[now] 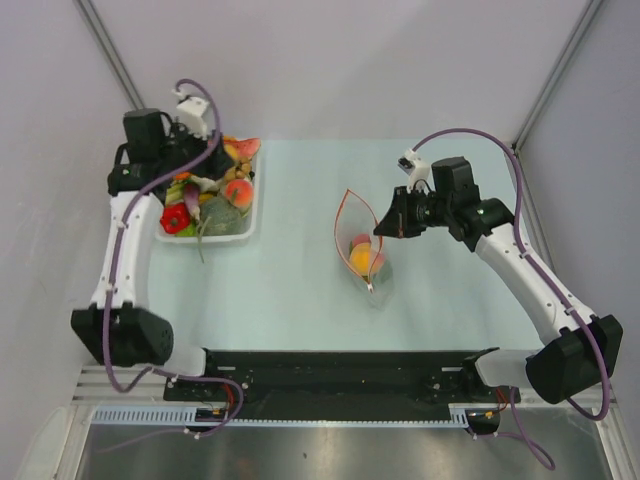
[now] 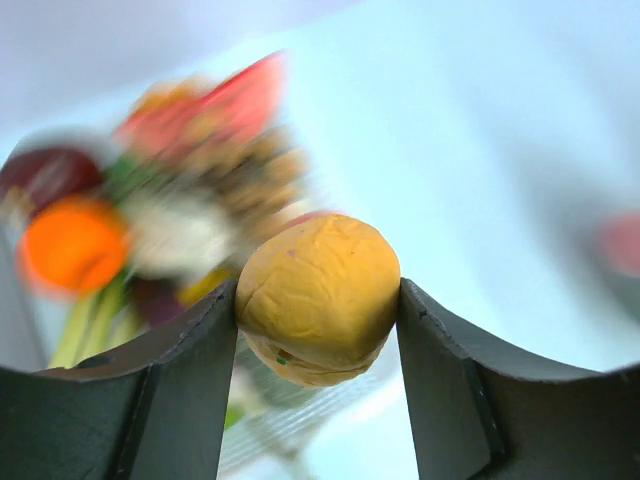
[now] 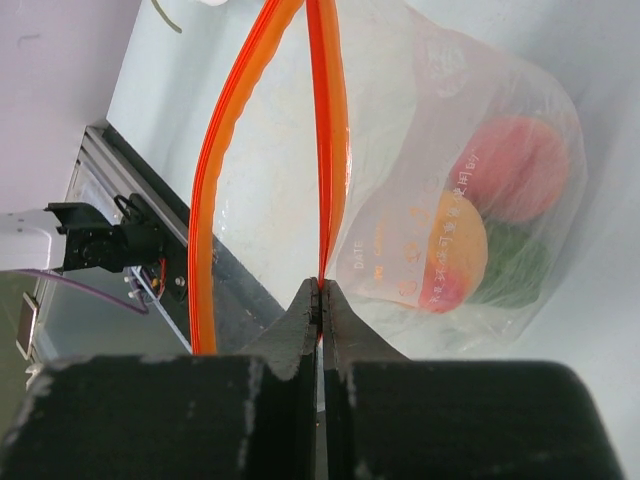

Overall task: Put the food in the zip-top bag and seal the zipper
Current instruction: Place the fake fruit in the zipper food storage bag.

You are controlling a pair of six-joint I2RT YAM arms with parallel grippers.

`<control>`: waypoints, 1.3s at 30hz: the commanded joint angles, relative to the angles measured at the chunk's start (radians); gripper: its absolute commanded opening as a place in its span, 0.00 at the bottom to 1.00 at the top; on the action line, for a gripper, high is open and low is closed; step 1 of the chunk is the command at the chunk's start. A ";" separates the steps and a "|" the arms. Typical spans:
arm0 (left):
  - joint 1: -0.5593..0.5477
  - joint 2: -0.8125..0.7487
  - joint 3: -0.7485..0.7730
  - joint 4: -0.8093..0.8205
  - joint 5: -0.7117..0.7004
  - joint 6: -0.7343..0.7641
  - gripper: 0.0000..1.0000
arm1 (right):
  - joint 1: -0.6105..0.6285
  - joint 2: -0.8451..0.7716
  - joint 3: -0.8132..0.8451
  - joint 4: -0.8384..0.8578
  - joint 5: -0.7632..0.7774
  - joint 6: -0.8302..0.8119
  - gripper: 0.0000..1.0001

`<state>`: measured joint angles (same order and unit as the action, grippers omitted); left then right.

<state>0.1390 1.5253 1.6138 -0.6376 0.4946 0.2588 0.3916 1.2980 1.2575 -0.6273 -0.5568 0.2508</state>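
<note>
A yellow-tan bun-shaped toy food piece (image 2: 320, 295) sits squeezed between both fingers of my left gripper (image 2: 318, 320), which hangs over the clear tray (image 1: 251, 218) at the far left. More toy food (image 1: 236, 190) lies heaped in that tray, blurred in the left wrist view. The zip-top bag (image 1: 364, 262) stands mid-table with its mouth gaping and holds red, orange and green food (image 3: 470, 230). My right gripper (image 3: 322, 292) is shut on one side of the red-orange zipper (image 3: 328, 130) and holds that edge up. The other zipper strip (image 3: 215, 170) bows away to the left.
The left arm's base (image 1: 120, 335) and the right arm's base (image 1: 575, 360) stand at the near corners. A black rail (image 1: 330, 372) runs along the near table edge. Grey walls close in the left, the back and the right.
</note>
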 commanded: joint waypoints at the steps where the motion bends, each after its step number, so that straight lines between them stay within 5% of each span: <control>1: -0.261 -0.186 -0.055 -0.005 0.085 -0.006 0.48 | 0.004 -0.012 -0.009 0.028 -0.002 0.001 0.00; 4: -0.532 -0.250 -0.086 0.013 0.033 -0.044 0.48 | 0.003 -0.020 -0.013 0.026 -0.002 0.001 0.00; 10: -0.769 -0.203 -0.139 0.073 -0.025 -0.124 0.47 | -0.005 -0.029 -0.015 0.026 -0.012 0.008 0.00; 21: -0.868 0.018 -0.100 0.187 -0.217 -0.151 0.52 | -0.049 -0.020 -0.024 0.049 -0.077 0.070 0.00; 24: -0.863 0.055 -0.031 0.196 -0.257 -0.168 0.78 | -0.059 -0.019 -0.029 0.057 -0.086 0.081 0.00; 25: -0.859 0.055 -0.017 0.191 -0.254 -0.174 0.89 | -0.060 -0.019 -0.030 0.055 -0.084 0.082 0.00; 28: -0.837 0.010 0.017 0.145 -0.237 -0.187 1.00 | -0.069 -0.017 -0.024 0.051 -0.089 0.084 0.00; 32: -0.731 -0.123 -0.024 0.082 -0.194 -0.179 1.00 | -0.074 -0.020 -0.029 0.049 -0.081 0.077 0.00; 39: -0.202 -0.301 -0.192 -0.094 -0.084 -0.012 1.00 | -0.071 -0.031 -0.033 0.049 -0.078 0.067 0.00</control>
<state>-0.3096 1.3144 1.4902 -0.5999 0.3405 0.1364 0.3210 1.2976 1.2240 -0.6079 -0.6189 0.3214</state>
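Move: The bag's mouth, where the yellow fruit in my left hand is bound, lies about 32 cm to that hand's right, 14 cm back and 8 cm below; fruit already in the bag sits some 3 cm nearer the base than the mouth and 7 cm lower. The tray's middle is 3 cm ahead of my left hand, 5 cm left and 17 cm down. From my right hand the mouth is about 5 cm left, 2 cm back and slightly lower. I swing my left hand with the yellow fruit fast away from the tray, about 32 cm right and 15 cm back, arching up and then sinking to the bag's mouth while it turns some 40 degrees clockwise. There I open the fingers wide, let the fruit go, and swing back up and left towards the tray, untwisting. My right hand keeps its pinch on the bag's zipper edge, easing about 1 cm right. ##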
